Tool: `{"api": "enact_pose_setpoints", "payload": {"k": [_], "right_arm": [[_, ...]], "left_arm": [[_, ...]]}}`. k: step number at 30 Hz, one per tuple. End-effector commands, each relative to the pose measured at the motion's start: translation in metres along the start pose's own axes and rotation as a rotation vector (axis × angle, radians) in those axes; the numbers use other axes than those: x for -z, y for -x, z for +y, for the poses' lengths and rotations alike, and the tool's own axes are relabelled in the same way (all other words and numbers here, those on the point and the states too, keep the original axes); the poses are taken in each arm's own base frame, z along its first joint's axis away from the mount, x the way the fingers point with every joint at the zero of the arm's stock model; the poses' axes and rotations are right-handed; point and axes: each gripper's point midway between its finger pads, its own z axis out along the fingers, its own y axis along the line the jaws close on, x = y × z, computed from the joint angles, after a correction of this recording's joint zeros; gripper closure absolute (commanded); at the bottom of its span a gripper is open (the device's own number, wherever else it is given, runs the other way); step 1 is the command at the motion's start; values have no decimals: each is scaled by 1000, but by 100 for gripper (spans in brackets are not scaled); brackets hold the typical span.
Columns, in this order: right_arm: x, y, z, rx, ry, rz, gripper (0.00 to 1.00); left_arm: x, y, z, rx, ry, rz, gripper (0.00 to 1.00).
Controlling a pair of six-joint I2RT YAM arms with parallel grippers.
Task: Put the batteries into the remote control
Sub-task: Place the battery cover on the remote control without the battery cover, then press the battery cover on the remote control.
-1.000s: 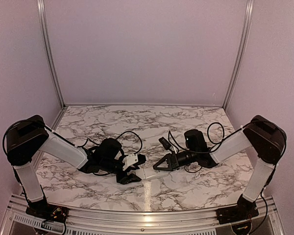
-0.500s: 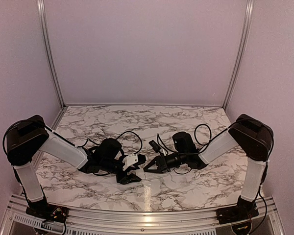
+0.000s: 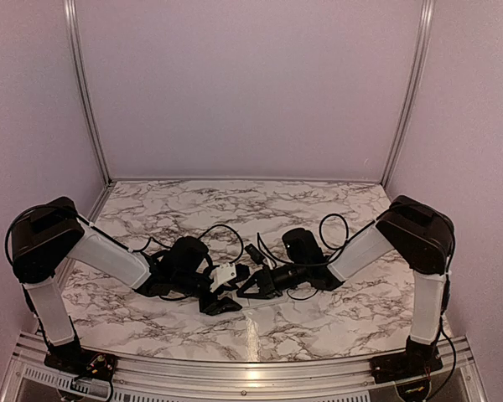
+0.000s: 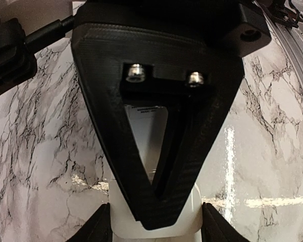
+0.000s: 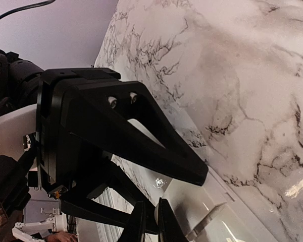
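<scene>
The remote control (image 4: 122,224) is a white slab lying on the marble table, and the left gripper (image 4: 156,232) is shut on its two long sides. In the top view the left gripper (image 3: 224,291) and right gripper (image 3: 250,290) meet near the table's front middle and hide the remote. The right gripper's black triangular finger lies over the remote in the left wrist view. In the right wrist view the right gripper (image 5: 150,222) has its jaws almost together just above the remote control (image 5: 212,201), which shows a raised ridge. I see nothing between its jaws. The batteries are hidden.
Black cables loop on the marble behind each wrist: the left cable (image 3: 226,233) and the right cable (image 3: 339,222). Lilac walls with metal posts (image 3: 84,92) close in three sides. A metal rail (image 3: 251,368) runs along the near edge.
The right arm has swung left, carrying its gripper from beside the remote's end to over the remote next to the left gripper. The left arm has not moved.
</scene>
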Motion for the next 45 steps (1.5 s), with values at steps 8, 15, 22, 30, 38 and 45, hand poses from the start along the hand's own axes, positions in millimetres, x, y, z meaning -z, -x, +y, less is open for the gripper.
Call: {"api": "enact_pose_setpoints", "payload": {"k": [8,15,22,30,38,45], "right_arm": [[-16,-20,-28,-22,-73,59,92],[-17,-18,-26,-24,-59,58,92],[-15,-21,-30,-23,-81,61,93],[-15,-21,-38,3,-132,71,93],[-17,-16,-42,7,-139,68,93],[-15,-19,-46,2,-152,71,94]], "left_arm": [[-3,-50,-9,53,-16,142,41],[1,-50,-7,41,7,137,28],[5,-38,-4,41,29,88,25],[15,-22,-1,76,64,6,24],[19,-6,4,56,95,-55,9],[20,4,5,53,101,-87,14]]}}
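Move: The battery cover lies at the left end of the face-up back of the remote control. Its middle is about 2 cm to the right of the left hand, level with it fore and aft, and about 1 cm below. From the right hand, the cover's middle is some 1 cm to the right and 1 cm below. The remote's own middle lies about 7 cm to the right of the left hand and 6 cm to the right of the right hand, straight across from both. Letting go of the remote's left end, the left fingers spread wider as that hand dips about 1 cm and backs off some 2 cm to the left, then rises most of that dip again. The right hand, nearly shut, keeps its fingertips on the cover close to that end, bearing down and leftward by roughly 1 cm each. ##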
